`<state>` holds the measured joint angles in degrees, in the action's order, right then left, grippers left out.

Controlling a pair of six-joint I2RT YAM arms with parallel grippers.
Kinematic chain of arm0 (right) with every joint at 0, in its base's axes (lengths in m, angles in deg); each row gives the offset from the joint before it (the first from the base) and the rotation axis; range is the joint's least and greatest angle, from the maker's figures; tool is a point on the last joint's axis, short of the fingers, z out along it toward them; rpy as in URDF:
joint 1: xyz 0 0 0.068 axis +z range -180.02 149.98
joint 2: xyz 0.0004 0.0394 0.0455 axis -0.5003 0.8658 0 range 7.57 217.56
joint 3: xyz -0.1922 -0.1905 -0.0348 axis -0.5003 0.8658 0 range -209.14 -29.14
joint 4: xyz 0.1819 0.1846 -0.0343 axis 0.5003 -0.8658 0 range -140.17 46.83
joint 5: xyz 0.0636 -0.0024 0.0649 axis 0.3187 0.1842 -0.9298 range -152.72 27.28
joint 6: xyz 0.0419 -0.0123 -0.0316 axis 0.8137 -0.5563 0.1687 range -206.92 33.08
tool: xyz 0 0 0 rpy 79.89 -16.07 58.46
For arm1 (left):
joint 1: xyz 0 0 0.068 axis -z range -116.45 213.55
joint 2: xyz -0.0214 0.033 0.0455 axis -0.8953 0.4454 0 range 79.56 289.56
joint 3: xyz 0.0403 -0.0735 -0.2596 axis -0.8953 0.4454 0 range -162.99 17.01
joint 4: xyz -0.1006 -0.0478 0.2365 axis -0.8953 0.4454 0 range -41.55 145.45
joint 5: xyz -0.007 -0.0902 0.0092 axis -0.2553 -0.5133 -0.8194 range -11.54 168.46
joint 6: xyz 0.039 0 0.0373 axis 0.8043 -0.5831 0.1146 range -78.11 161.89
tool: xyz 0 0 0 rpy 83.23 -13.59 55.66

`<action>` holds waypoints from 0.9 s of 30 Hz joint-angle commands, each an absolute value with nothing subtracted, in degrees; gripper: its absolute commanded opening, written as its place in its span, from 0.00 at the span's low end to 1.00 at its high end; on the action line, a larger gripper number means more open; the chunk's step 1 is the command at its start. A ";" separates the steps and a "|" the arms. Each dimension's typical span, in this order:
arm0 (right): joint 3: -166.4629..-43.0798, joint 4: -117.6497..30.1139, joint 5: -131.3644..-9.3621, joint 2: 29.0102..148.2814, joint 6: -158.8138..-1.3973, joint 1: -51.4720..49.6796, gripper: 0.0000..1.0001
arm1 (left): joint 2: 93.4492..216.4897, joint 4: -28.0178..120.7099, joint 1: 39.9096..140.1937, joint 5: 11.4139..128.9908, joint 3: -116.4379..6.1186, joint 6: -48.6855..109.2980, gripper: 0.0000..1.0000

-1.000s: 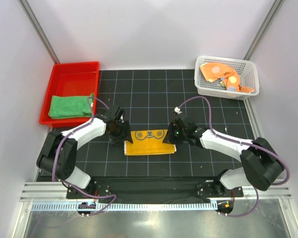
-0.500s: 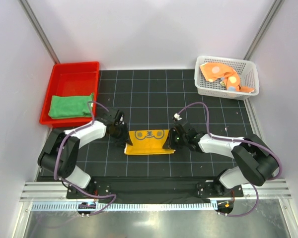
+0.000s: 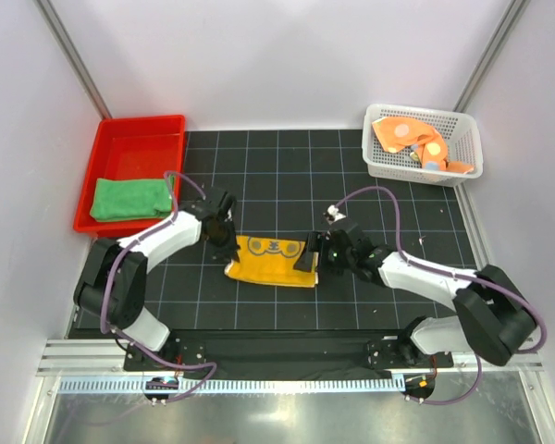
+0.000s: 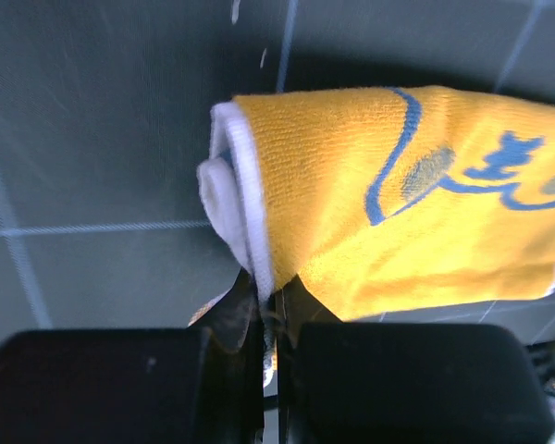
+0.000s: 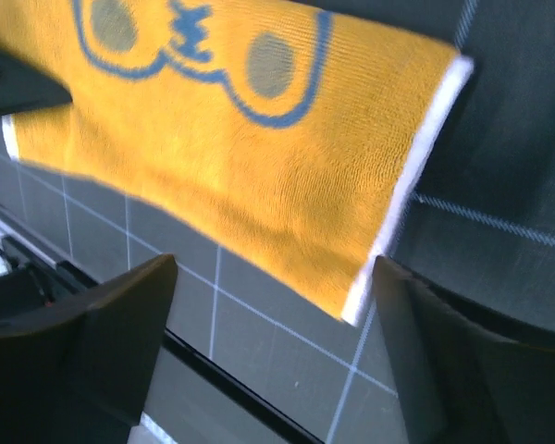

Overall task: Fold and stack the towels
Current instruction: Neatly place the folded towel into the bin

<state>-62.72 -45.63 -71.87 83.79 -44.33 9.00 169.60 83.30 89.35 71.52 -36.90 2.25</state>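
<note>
A yellow-orange towel (image 3: 270,262) with blue-grey markings lies folded on the black mat between the arms. My left gripper (image 3: 228,250) is shut on its white-hemmed left edge, and that pinch shows close up in the left wrist view (image 4: 268,298) with the towel (image 4: 398,203) spreading to the right. At the towel's right edge, my right gripper (image 3: 306,258) is open and holds nothing. In the right wrist view its jaws (image 5: 277,310) stand wide, with the towel's (image 5: 231,148) corner between them. A green towel (image 3: 129,199) lies folded in the red tray. The polka-dot orange towel (image 3: 412,139) sits crumpled in the basket.
The red tray (image 3: 134,139) stands at the back left beside the mat. The white mesh basket (image 3: 462,139) is at the back right. White walls and slanted metal posts close in the cell. A metal rail runs along the near edge.
My left gripper has shut on the towel's left edge. My right gripper has opened and let go of the right edge. The towel has shifted slightly left and now lies skewed.
</note>
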 commanded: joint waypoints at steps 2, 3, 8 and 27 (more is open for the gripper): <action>-67.98 -50.98 -68.53 76.83 -45.70 9.35 1.00 | 169.91 94.40 89.30 82.67 -48.45 6.99 0.00; -69.29 -51.86 -68.18 76.04 -45.96 9.35 1.00 | 170.18 95.72 89.30 83.90 -52.12 7.52 0.00; -73.86 -56.35 -66.33 73.31 -47.02 9.35 1.00 | 175.95 105.83 89.04 93.04 -65.32 14.70 0.00; -81.35 -56.45 -67.47 81.48 -53.87 8.30 1.00 | 191.80 118.86 69.02 110.19 -95.14 28.70 0.00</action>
<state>-78.81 -58.55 -66.97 81.10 -51.74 8.61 191.35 118.56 72.44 107.04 -92.85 26.18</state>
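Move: The left fingers already pinch the yellow towel's left end. Its middle lies about 10 cm to the right, level fore and aft and 2 cm lower. The middle of the red bin is some 25 cm ahead and 24 cm to the left of the left hand. Inside it the green towel lies about 18 cm ahead and 24 cm left. From the right hand, the bin's middle is roughly 28 cm ahead and 43 cm left. Bring the left gripper, still pinching the yellow towel's end, up and forward first, then swing it left towards the green towel in the bin: about 19 cm left, 15 forward and 14 up, rolling some 40 degrees so the fingertips swing left. Open the right fingers fully and lift that hand clear about 10 cm, easing slightly forward and sinking a little at the end. ##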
